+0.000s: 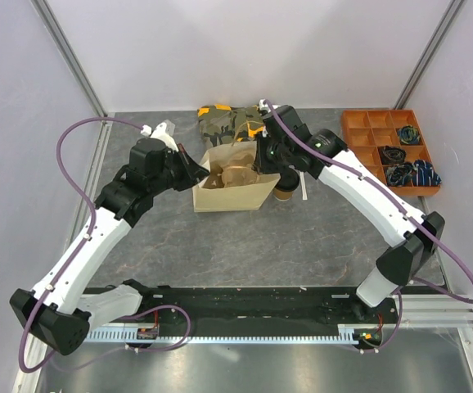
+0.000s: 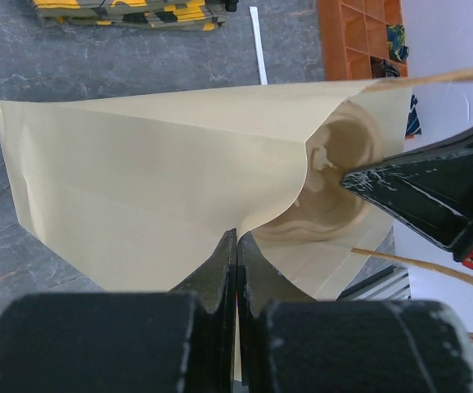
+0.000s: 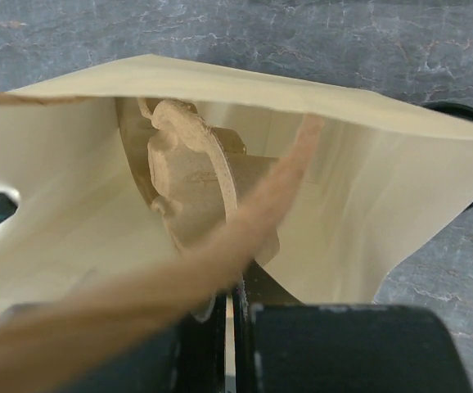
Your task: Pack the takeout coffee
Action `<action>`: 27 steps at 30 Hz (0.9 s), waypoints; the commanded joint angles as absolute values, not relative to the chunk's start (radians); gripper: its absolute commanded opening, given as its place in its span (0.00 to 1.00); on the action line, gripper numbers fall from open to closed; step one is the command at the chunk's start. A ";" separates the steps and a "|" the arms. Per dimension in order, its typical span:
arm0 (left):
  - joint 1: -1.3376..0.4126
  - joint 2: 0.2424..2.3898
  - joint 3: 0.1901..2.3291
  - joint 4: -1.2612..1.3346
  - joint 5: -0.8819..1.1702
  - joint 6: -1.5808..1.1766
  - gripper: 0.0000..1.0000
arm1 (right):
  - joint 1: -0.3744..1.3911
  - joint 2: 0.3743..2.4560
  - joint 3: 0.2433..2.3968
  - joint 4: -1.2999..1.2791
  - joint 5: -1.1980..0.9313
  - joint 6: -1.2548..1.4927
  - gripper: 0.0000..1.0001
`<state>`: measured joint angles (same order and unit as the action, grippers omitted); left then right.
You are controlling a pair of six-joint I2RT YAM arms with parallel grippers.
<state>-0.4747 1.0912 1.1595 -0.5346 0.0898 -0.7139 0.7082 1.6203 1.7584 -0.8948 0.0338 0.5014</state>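
A tan paper bag (image 1: 230, 195) stands mid-table with its mouth up and held from the left side only. My left gripper (image 2: 236, 246) is shut on the bag's left rim (image 1: 200, 172). In the bag's mouth my right gripper (image 3: 232, 299) is shut on a brown pulp cup tray, a blurred handle (image 3: 245, 229) crossing in front of it. The tray (image 3: 191, 176) is inside the bag (image 2: 335, 192). The takeout coffee (image 1: 284, 193) stands on the table just right of the bag, outside it and partly hidden by my right arm. Its black lid (image 3: 466, 112) peeks past the bag's right edge.
An orange compartment tray (image 1: 359, 131) with small items sits at the back right. A camouflage-patterned cloth (image 1: 224, 121) lies behind the bag. A thin white strip (image 1: 303, 187) rests on the table by the cup. Grey walls enclose the table on three sides.
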 commanded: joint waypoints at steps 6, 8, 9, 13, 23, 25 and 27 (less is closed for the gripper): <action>-0.413 1.089 1.126 -0.505 0.172 -0.779 0.02 | 0.715 1.684 1.723 -0.759 -0.109 0.492 0.00; -0.376 1.083 1.103 -0.509 0.189 -0.798 0.02 | 0.716 1.687 1.701 -0.710 -0.169 0.489 0.00; -0.365 1.081 1.097 -0.509 0.204 -0.802 0.02 | 0.713 1.689 1.697 -0.701 -0.187 0.489 0.00; -0.333 1.074 1.074 -0.509 0.233 -0.801 0.02 | 0.715 1.733 1.694 -0.702 -0.224 0.494 0.00; -0.324 1.074 1.072 -0.529 0.250 -0.750 0.02 | 0.722 1.833 1.744 -0.719 -0.194 0.485 0.00; -0.324 1.071 1.069 -0.532 0.252 -0.747 0.02 | 0.729 1.842 1.750 -0.732 -0.180 0.483 0.00; -0.324 1.071 1.065 -0.534 0.250 -0.746 0.02 | 0.735 1.847 1.752 -0.739 -0.157 0.479 0.00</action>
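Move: The paper bag, its left rim already pinched by the left hand, has its middle some 7 cm to the right hand's left, about level fore and aft and roughly 10 cm down; the right hand holds the tan cup tray partly inside it. From the left hand that middle is about 8 cm right and 9 cm down. The lidded coffee cup stands about 8 cm right of the right hand, nearly level and 14 cm below; the camouflage bag is roughly 22 cm ahead, 5 cm left and 17 cm below. The cup tray, still pinched by the right fingers, is lowered deeper into the paper bag: the right hand sinks about 8 cm while sweeping some 5 cm left, tipping its fingers a little further down and turning slightly counter-clockwise. The left hand keeps its pinch on the bag's left rim and draws it roughly 3 cm down and 3 cm left, then nearly stops as the right hand goes on down. ##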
